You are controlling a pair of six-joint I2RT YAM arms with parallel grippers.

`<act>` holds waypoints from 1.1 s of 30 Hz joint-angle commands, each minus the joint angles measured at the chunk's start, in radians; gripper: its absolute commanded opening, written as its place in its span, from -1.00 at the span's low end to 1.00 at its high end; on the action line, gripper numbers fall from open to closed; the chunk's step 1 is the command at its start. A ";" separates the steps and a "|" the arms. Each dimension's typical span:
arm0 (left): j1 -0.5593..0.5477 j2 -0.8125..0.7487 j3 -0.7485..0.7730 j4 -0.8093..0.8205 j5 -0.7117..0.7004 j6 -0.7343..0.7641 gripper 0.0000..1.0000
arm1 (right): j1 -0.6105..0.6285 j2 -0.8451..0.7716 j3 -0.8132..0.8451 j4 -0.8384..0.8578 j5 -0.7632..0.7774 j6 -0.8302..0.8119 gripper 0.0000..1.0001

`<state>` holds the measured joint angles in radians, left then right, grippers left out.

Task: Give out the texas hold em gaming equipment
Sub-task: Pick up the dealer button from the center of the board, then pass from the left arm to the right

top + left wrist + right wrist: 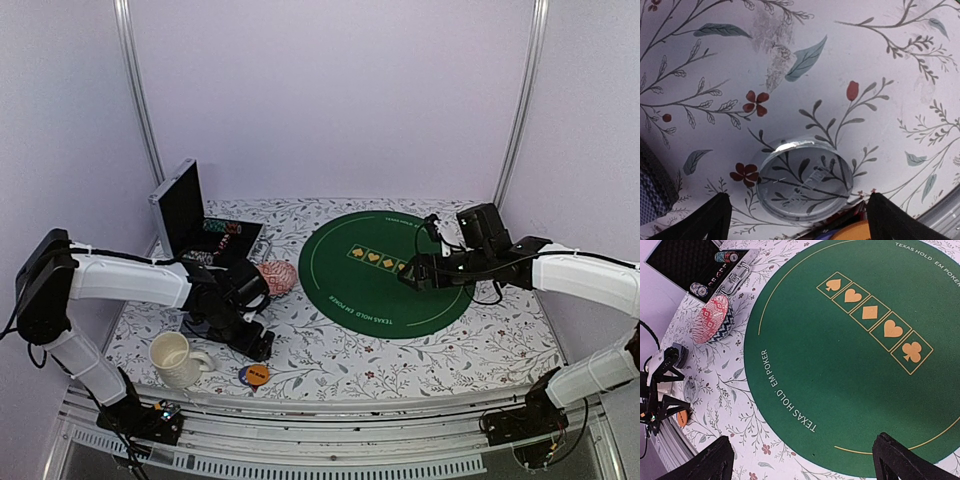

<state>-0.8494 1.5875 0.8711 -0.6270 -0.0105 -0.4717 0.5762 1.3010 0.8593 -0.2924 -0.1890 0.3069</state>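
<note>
A clear round disc lies flat on the floral cloth, just ahead of my left gripper, whose fingers stand wide apart on either side and do not touch it. An orange button peeks in at the bottom edge; from above it rests on a blue button near the front edge, close to my left gripper. My right gripper hangs open and empty over the green poker mat. Poker chips sit in the open black case.
A cream mug stands to the left of the buttons. A pink patterned dish sits between the case and the mat. Metal rails run along the table's front edge, and frame posts rise at the back corners.
</note>
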 commanded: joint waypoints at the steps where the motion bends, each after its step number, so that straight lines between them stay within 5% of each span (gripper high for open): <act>1: -0.025 0.005 0.019 0.006 0.009 0.029 0.92 | 0.013 0.021 0.023 -0.012 0.007 0.003 0.98; 9: -0.043 0.066 0.017 -0.004 -0.041 0.029 0.62 | 0.021 0.043 0.030 -0.020 0.009 0.003 0.98; 17: -0.061 0.098 0.022 -0.008 -0.063 0.035 0.08 | 0.026 0.048 0.040 -0.024 0.011 0.003 0.98; 28: -0.118 -0.094 0.131 0.012 -0.058 0.192 -0.32 | 0.027 0.009 0.070 0.005 -0.091 0.087 0.97; 33: -0.232 -0.146 0.256 0.038 -0.093 0.338 -0.33 | 0.055 0.047 0.063 0.164 -0.261 0.258 0.37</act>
<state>-0.9936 1.4960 1.0332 -0.6380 -0.0845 -0.2771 0.5980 1.3342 0.8986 -0.2668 -0.3054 0.4107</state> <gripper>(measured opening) 0.568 0.769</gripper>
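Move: The dealer button, a clear disc, lies between the left hand's open fingers, directly under the hand point and about 1 cm below it. The orange button is some 6 cm nearer the base and 2 cm to the right, the card box about 8 cm left and 4 cm ahead, the mug roughly 12 cm left and 3 cm back. From the right hand the dealer button lies about 30 cm left, 10 cm back and 14 cm lower. Left hand sinks slightly, pinches the dealer button, lifts it about 9 cm swinging rightwards; right hand drifts left. ##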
